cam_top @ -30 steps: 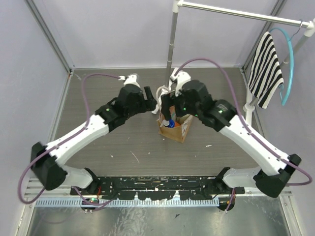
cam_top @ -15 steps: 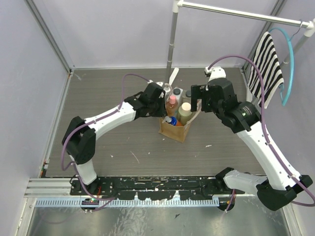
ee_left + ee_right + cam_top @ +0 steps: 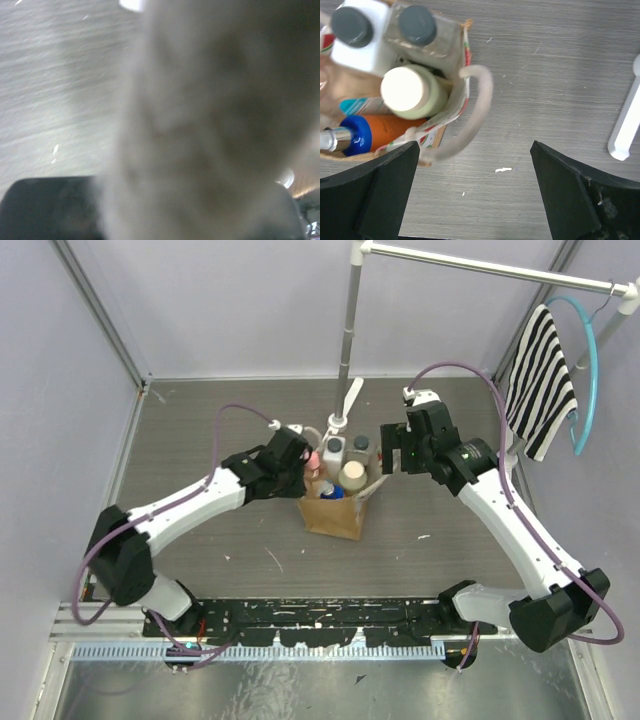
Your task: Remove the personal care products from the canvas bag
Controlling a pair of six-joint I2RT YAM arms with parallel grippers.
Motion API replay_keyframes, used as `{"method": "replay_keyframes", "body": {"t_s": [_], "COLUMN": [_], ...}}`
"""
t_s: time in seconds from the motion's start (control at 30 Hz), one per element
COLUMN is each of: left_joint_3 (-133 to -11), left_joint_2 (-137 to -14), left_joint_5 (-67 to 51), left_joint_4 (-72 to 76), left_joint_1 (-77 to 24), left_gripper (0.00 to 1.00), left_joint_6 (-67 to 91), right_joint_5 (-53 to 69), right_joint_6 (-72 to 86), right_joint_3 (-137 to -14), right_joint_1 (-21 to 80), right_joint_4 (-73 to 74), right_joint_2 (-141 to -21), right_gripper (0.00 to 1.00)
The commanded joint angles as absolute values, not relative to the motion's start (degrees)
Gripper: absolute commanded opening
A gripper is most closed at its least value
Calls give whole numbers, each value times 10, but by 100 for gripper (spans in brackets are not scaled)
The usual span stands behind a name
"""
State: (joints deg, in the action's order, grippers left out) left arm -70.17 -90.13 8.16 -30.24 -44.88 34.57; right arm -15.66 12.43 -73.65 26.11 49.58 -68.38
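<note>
The tan canvas bag stands mid-table with several personal care products upright in it. The right wrist view shows a white squarish bottle, a clear grey-capped one, a cream one and an orange blue-capped one. A pink cap shows at the bag's left rim. My left gripper is shut at that left rim, on the bag's edge or handle. A blurred beige mass fills its wrist view. My right gripper hangs open just right of the bag, with its jaws beside the cream handle loop.
A metal rack pole rises behind the bag, with a white strip lying at its foot. A striped cloth hangs on a blue hanger at the far right. Grey walls close the table on three sides.
My left gripper has shut at the bag's left rim, and the bag has slid left and nearer with it. The right gripper has drifted left after it, still open.
</note>
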Motion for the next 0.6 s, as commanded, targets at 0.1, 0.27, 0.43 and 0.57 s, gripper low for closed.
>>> {"method": "replay_keyframes", "body": {"t_s": [0.1, 0.27, 0.43, 0.57], "left_joint_3": [-639, -617, -617, -626], "left_joint_2": [-738, -715, -742, -749], "left_joint_5": [196, 160, 128, 114], "left_joint_4": [-380, -368, -359, -361], "left_joint_1": [-441, -440, -440, -440], "left_gripper": [24, 63, 67, 67], "left_joint_6": [344, 350, 359, 363], "right_joint_5": [-12, -1, -78, -101], "right_joint_6": [141, 135, 89, 57], "right_joint_3": [-739, -770, -831, -824], "right_joint_1": [259, 307, 413, 417], "right_joint_4": [410, 372, 372, 356], "right_joint_2": [-717, -708, -753, -820], "right_gripper": [100, 100, 100, 100]}}
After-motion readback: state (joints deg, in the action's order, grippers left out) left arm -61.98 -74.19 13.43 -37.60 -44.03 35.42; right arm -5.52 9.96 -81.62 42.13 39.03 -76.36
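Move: At the bag's left rim, the left fingers are already shut on it; clear table to drag it onto lies about 8 cm left and 4 cm back, some 12 cm below. The pink-capped bottle stands 3 cm ahead and 2 cm right of this hand, the blue bottle 4 cm back and 5 cm right, both about 5 cm lower. From the open right hand, the cream-lidded jar is 8 cm left, 2 cm ahead; the clear bottle 7 cm left, 6 cm ahead, both 14 cm below. Dragging the canvas bag by its pinched left rim, the left hand travels about 8 cm left and 4 cm back, then opens and rises some 3 cm off the rim before settling slightly. The right hand, staying wide open, swings about 15 cm left towards and over the bag's products, dipping slightly before it climbs, and turns some 25 degrees counter-clockwise. ##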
